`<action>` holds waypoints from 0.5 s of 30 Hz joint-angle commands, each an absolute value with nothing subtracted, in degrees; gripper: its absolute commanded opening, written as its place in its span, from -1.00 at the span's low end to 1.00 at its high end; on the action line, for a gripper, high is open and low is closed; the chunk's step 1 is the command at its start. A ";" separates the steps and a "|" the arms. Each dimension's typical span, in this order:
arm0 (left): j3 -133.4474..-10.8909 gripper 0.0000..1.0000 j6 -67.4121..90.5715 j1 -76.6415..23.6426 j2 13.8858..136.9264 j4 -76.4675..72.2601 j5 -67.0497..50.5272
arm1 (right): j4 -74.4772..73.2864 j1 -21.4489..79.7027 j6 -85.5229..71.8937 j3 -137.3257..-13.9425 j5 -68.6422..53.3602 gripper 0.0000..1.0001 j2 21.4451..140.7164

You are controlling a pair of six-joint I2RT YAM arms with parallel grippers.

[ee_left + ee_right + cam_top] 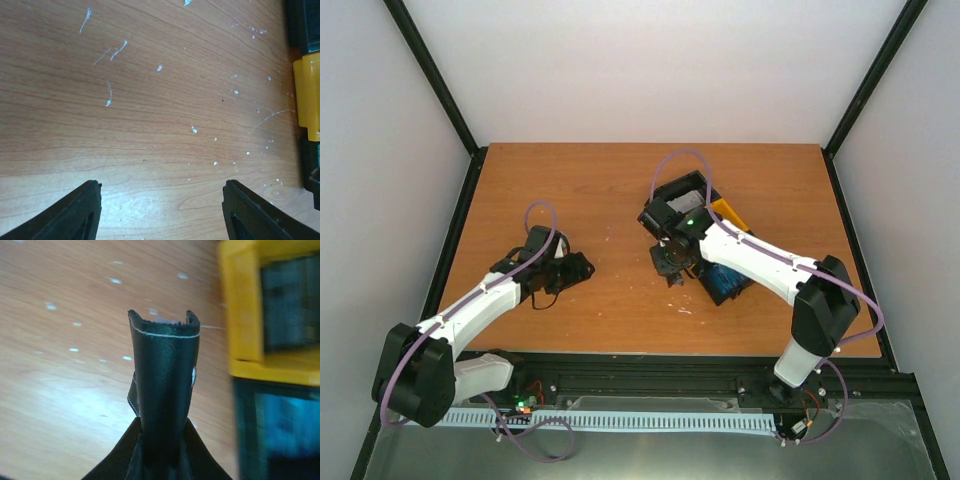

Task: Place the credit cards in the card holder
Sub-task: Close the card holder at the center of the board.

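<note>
The card holder (165, 375), a black stitched leather case, stands up between the fingers of my right gripper (162, 455), which is shut on its lower part. From above, that gripper (670, 262) hangs over the table just left of the tray. A bright blue credit card (287, 427) lies blurred in the tray's near compartment and also shows from above (725, 283). My left gripper (162, 210) is open over bare wood, with nothing between its fingers (75, 215). From above it sits left of centre (576, 270).
The black-and-yellow tray (723, 212) lies right of centre, partly under the right arm. Its yellow wall (307, 95) shows at the right edge of the left wrist view. The wooden tabletop carries small white specks. Black frame posts stand at the table's corners.
</note>
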State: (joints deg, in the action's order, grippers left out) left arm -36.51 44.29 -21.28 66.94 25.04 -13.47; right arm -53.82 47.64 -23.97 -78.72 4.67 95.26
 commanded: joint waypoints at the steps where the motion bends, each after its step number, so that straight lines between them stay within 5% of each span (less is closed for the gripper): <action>1: -38.99 0.35 45.30 -21.45 66.53 23.56 -12.49 | -67.52 47.99 -24.04 -83.40 21.89 -0.94 97.04; 15: -46.27 0.40 43.90 -13.37 62.48 29.23 -9.63 | -79.92 59.49 -32.38 -95.92 36.09 -0.94 120.17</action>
State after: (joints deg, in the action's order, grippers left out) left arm -41.89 45.30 -17.15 64.27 26.94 -9.54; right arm -73.95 55.94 -28.47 -89.93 30.92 116.25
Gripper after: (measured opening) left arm 0.697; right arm 0.102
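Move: The right hand already holds the black card holder, which hangs from its fingertips. The bare patch of board it is taken down to lies some 5 cm to its right, about 1 cm nearer the base and 12 cm below. The yellow bin is about 12 cm ahead and 10 cm right of the hand, and the blue-card bin 2 cm ahead and 15 cm right, both some 10 cm below. From the empty left hand, that patch is roughly 25 cm right, 2 cm back and 7 cm below. Keeping its pinch on the card holder's edge, the right hand first carries it about 5 cm to the right, then sinks some 5.5 cm towards the board while easing a little back left, tilting nearly 40 degrees all the while so that the fingers swing from straight down to slanting down and right. The left hand, open and empty, draws away from the holder, rising about 4 cm and going forward and left. ##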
